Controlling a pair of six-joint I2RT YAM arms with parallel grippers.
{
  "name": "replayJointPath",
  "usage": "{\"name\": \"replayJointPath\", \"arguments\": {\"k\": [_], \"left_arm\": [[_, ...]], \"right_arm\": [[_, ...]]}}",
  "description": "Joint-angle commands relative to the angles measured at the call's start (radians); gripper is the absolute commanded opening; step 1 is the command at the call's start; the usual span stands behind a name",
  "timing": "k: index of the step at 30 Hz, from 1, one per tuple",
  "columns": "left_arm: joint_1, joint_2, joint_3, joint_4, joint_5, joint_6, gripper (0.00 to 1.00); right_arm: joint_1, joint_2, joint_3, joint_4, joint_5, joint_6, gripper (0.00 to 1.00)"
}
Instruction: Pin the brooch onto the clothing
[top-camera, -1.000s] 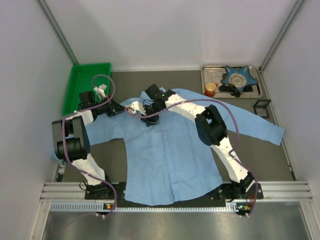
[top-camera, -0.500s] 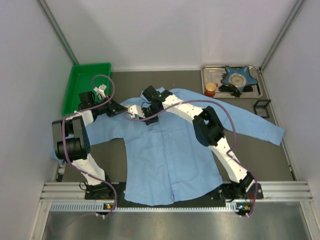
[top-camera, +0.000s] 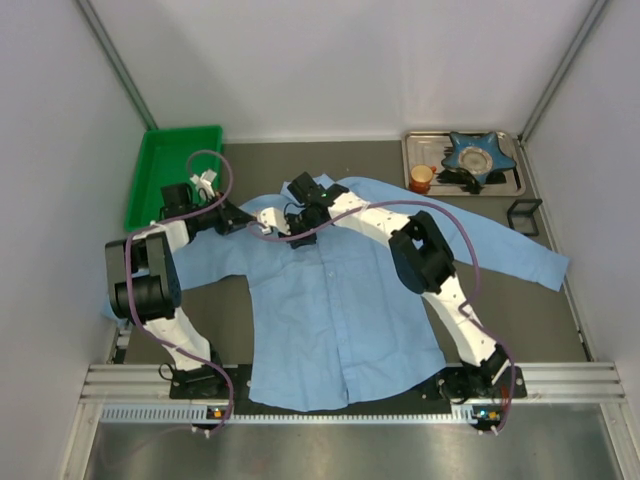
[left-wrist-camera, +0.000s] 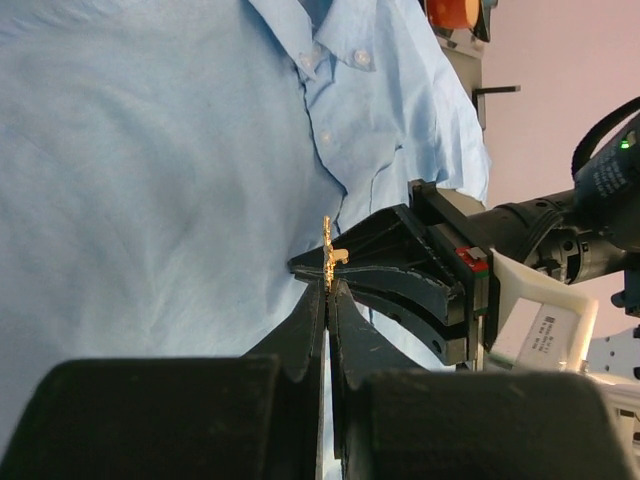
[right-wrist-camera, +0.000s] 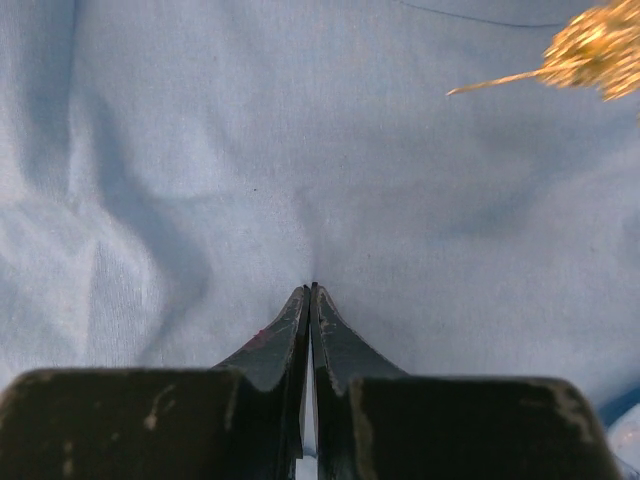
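Note:
The light blue shirt, the clothing (top-camera: 340, 300), lies spread flat on the table. My left gripper (left-wrist-camera: 328, 290) is shut on the tiny gold brooch (left-wrist-camera: 330, 255), which sticks out past its tips just above the clothing (left-wrist-camera: 150, 150). My right gripper (right-wrist-camera: 311, 288) is shut, its tips pressed into the clothing (right-wrist-camera: 300, 150), where a small pucker of fabric rises from them. The brooch (right-wrist-camera: 590, 45), pin pointing left, shows at the upper right of the right wrist view. From above, both grippers meet near the collar: left gripper (top-camera: 258, 217), right gripper (top-camera: 283, 224).
A green bin (top-camera: 175, 170) stands at the back left. A metal tray (top-camera: 415, 150) at the back right holds a blue star-shaped dish (top-camera: 475, 152) and an orange cup (top-camera: 421, 177). A small black frame (top-camera: 524, 212) sits by the right sleeve.
My right gripper has closed from half open to shut on the shirt fabric near the collar. The left gripper has kept its grip on the brooch and barely moved.

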Motion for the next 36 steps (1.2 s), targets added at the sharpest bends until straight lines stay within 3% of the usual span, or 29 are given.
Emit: {"name": "replayJointPath", "arguments": {"k": [1, 10, 17, 36], "left_arm": [[-0.039, -0.002, 0.014, -0.014, 0.01, 0.027, 0.0], [-0.115, 0.047, 0.034, -0.029, 0.01, -0.022, 0.0], [-0.138, 0.073, 0.014, 0.064, 0.018, -0.125, 0.0], [-0.146, 0.181, 0.057, 0.187, 0.019, -0.235, 0.0]], "right_arm": [[0.009, -0.14, -0.078, 0.156, 0.013, 0.06, 0.0], [0.012, -0.263, -0.29, 0.353, 0.077, 0.074, 0.0], [0.022, -0.315, -0.396, 0.453, 0.1, 0.065, 0.0], [0.036, -0.35, -0.477, 0.546, 0.108, 0.056, 0.0]]}}
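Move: The fold of clothing pinched in the right fingers lies about 7 cm to the right of the brooch-holding left hand, 2 cm back and 8 cm below. The collar is some 9 cm ahead and 14 cm right of the left hand. The button strip beside the fold passes about 15 cm right and 3 cm back, both some 10 cm lower. From the right hand, the brooch is about 6 cm left, 2 cm ahead and 8 cm up. The pinched cloth is drawn up about 3 cm by the right hand, which keeps its grip, tilts some 15 degrees with its fingertips swinging forward and left, then holds. The brooch, still in the shut left fingers, travels right nearly 6 cm towards that fold while sinking, then keeps sinking and eases slightly forward beside it. ##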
